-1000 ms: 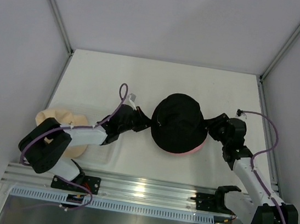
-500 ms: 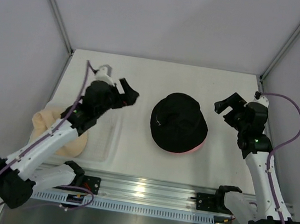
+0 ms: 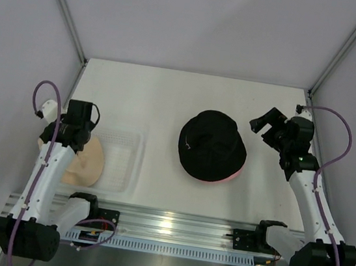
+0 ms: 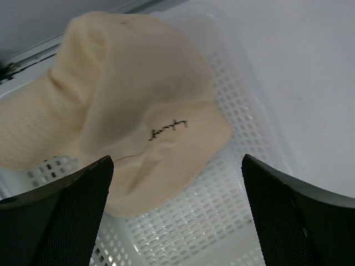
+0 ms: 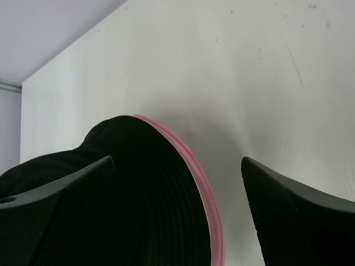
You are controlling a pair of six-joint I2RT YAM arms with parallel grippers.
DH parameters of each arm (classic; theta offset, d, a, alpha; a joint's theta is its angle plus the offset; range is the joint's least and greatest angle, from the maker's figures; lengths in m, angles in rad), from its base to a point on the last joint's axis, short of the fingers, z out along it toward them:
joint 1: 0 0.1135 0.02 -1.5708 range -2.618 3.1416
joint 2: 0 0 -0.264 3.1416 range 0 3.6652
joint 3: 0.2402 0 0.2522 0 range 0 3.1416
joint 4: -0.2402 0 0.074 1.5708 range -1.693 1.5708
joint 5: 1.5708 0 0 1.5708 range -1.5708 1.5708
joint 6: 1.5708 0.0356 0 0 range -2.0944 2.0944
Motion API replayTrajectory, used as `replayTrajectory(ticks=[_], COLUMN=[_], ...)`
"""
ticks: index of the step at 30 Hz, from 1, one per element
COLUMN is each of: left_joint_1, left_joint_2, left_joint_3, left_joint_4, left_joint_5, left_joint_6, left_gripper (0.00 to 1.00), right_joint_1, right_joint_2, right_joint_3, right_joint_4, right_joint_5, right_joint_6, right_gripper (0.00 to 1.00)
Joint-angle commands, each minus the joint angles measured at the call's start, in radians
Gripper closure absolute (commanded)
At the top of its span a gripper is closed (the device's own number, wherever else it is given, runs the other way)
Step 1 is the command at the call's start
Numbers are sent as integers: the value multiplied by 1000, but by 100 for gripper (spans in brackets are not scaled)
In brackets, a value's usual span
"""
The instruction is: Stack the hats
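A black hat (image 3: 212,147) lies at the middle of the table on top of pink hats, whose rims (image 3: 226,179) peek out at its near right side. In the right wrist view the black hat (image 5: 111,194) and the pink rims (image 5: 209,194) lie below my open, empty right gripper (image 5: 177,160). From above, the right gripper (image 3: 263,123) hangs apart from the stack, to its right. A beige hat (image 4: 138,94) with small dark script rests partly in the clear tray (image 4: 238,183). My left gripper (image 4: 175,163) hovers open above the beige hat (image 3: 87,164), touching nothing.
The clear perforated tray (image 3: 122,155) sits at the left of the table, near the front rail (image 3: 165,226). Grey walls with metal posts close in the left, right and back sides.
Both grippers let go of the black hat's brim and opened. The left arm swung left to above the beige hat and tray. The right arm drew back to the right.
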Motion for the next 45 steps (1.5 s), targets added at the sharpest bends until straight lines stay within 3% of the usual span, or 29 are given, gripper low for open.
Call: replayTrajectory(ticks=[1, 7, 11, 15, 19, 20, 23, 27, 29, 31, 32, 36, 40, 45], left_joint_1=[87, 147, 178, 212, 231, 235, 236, 235, 235, 235, 235, 224, 166, -38], left_joint_2=[-37, -10, -4, 10, 58, 64, 53, -63, -170, -238, -296, -303, -280, -179], left_joint_3=[-25, 2, -22, -133, -122, -116, -93, -15, 34, 47, 51, 137, 141, 162], left_joint_4=[-117, -169, -66, 107, 127, 123, 97, 112, 139, 213, 237, 270, 419, 623], left_joint_5=[-119, -185, -175, -82, -55, -52, -36, 101, 280, 434, 591, 813, 931, 956], left_joint_6=[-116, -131, -67, 54, 96, 97, 93, 221, 310, 359, 388, 366, 297, 228], left_gripper=[1, 6, 10, 24, 33, 38, 79, 92, 99, 99, 99, 99, 99, 99], right_joint_1=[-9, -17, -20, -22, -20, -20, -20, -20, -20, -22, -22, -22, -20, -20], right_joint_2=[40, 87, 104, 109, 106, 101, 95, 84, 80, 77, 78, 78, 46, 11], right_joint_3=[0, 7, 7, 23, 40, 41, 50, 73, 83, 92, 112, 170, 210, 239], right_joint_4=[78, 121, 141, 141, 154, 160, 170, 184, 204, 224, 227, 238, 261, 333], right_joint_5=[-91, -174, -184, -202, -199, -197, -187, -197, -208, -214, -225, -286, -317, -389], right_joint_6=[-1, 28, 40, 49, 65, 69, 86, 91, 89, 91, 94, 94, 94, 253], right_gripper=[1, 1, 1, 1, 1, 1, 1, 1, 1, 0, 0, 1, 1, 1])
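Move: The beige hat lies bunched in the white bin, its middle about 5 cm back from my open left hand, 3 cm to its left and some 10 cm below. The bin's middle is also 5 cm back, but 5 cm to the right and 14 cm down. The black hat, capping the pink ones, sits about 6 cm ahead and 46 cm right of my left hand. From my right hand the beige hat is roughly 65 cm left, 15 cm back and 13 cm lower. My left hand eases left and back and sinks about 5 cm into the beige hat, pinches its cloth between the closing fingers, then lifts it some 23 cm, swinging right and a little forward while the wrist turns clockwise and the fingers tip up. Late on, my open, empty right hand rises about 12 cm, tilting up and drifting left. ##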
